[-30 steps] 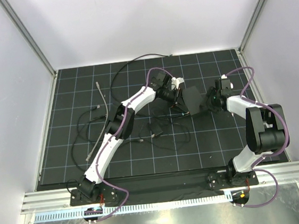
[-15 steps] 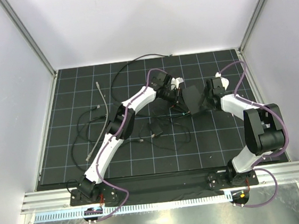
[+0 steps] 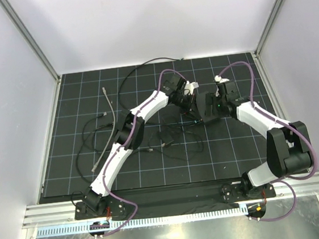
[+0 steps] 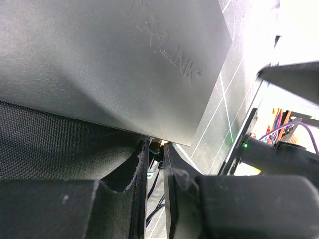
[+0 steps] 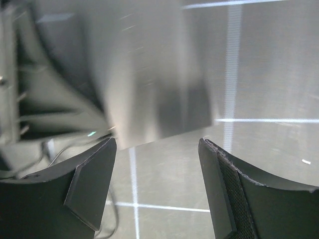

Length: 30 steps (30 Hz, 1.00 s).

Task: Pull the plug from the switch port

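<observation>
The switch is a flat matte-black box at mid-table; its embossed top fills the left wrist view. Its row of ports lies along the edge facing my left gripper; I cannot make out the single ports. My left gripper sits at that edge, its fingers nearly together around the plug, whose black cable runs down between them. My right gripper is open over the box's other side. In the right wrist view the blurred box lies just beyond the spread fingertips, with only mat between them.
A small black block with thin wires lies on the gridded mat nearer the bases. A grey cable and black cable loops lie at the left. One black cable runs to the back wall. White walls close three sides.
My right arm has stretched forward and to the left, bringing its open gripper onto the right side of the box. The left gripper has stayed at the box's port edge.
</observation>
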Motion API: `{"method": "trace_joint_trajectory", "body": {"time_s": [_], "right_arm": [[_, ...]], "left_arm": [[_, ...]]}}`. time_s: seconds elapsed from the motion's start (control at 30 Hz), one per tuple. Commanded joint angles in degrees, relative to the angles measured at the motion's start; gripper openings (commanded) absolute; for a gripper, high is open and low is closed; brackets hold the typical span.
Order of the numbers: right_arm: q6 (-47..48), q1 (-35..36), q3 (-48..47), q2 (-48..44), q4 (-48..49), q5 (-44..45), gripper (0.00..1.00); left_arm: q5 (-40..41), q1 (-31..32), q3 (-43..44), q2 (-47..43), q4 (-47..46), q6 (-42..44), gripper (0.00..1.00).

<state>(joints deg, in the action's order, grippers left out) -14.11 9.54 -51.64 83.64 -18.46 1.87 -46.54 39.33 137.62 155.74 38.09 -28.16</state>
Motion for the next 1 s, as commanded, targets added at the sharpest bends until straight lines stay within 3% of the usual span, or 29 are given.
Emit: {"method": "trace_joint_trajectory", "body": {"time_s": [0.0,0.6,0.87,0.97], "right_arm": [[4.44,1.8,-1.27,0.21,1.32,-6.35,0.75],[7.78,6.19,-3.12,9.0,-0.35,-2.13,0.75],[1.21,6.37,-5.58,14.35,-1.15,13.06,0.71],[-2.14,6.37,-4.7,14.98,2.27,13.42,0.69]], "left_arm": [[5.32,0.22,0.1,1.58,7.79,4.69,0.0],[5.59,0.31,1.86,2.73,9.73,6.19,0.0],[6.29,1.01,1.77,2.9,10.6,6.54,0.0],[6.38,1.71,1.33,3.34,11.3,7.16,0.0]]}}
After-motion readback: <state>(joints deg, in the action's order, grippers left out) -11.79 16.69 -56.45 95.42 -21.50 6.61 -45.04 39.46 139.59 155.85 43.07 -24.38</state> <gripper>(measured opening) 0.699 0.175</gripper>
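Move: The left fingers already grip the plug at the switch's near-left port edge; the switch's middle lies about 5 cm ahead and 4 cm to the right of them, nearly level. From the open right hand, the switch's middle is some 3 cm ahead, 3 cm left and 5 cm below, and the gripped plug about 2 cm back, 6 cm left and 5 cm below. A loose pale cable tip lies roughly 15 cm left of the left hand, 9 cm back and 3 cm below. The right hand swings about 3 cm left over the switch and then sinks some 5 cm, fingers still wide open and wrist tilting roughly 10 degrees, until they straddle the switch's near-left corner beside the left fingers, one by the port side and the other by the near edge, seeming to touch it. Meanwhile the left hand keeps its pinch on the plug and eases just under 1 cm left and back, barely turning. ##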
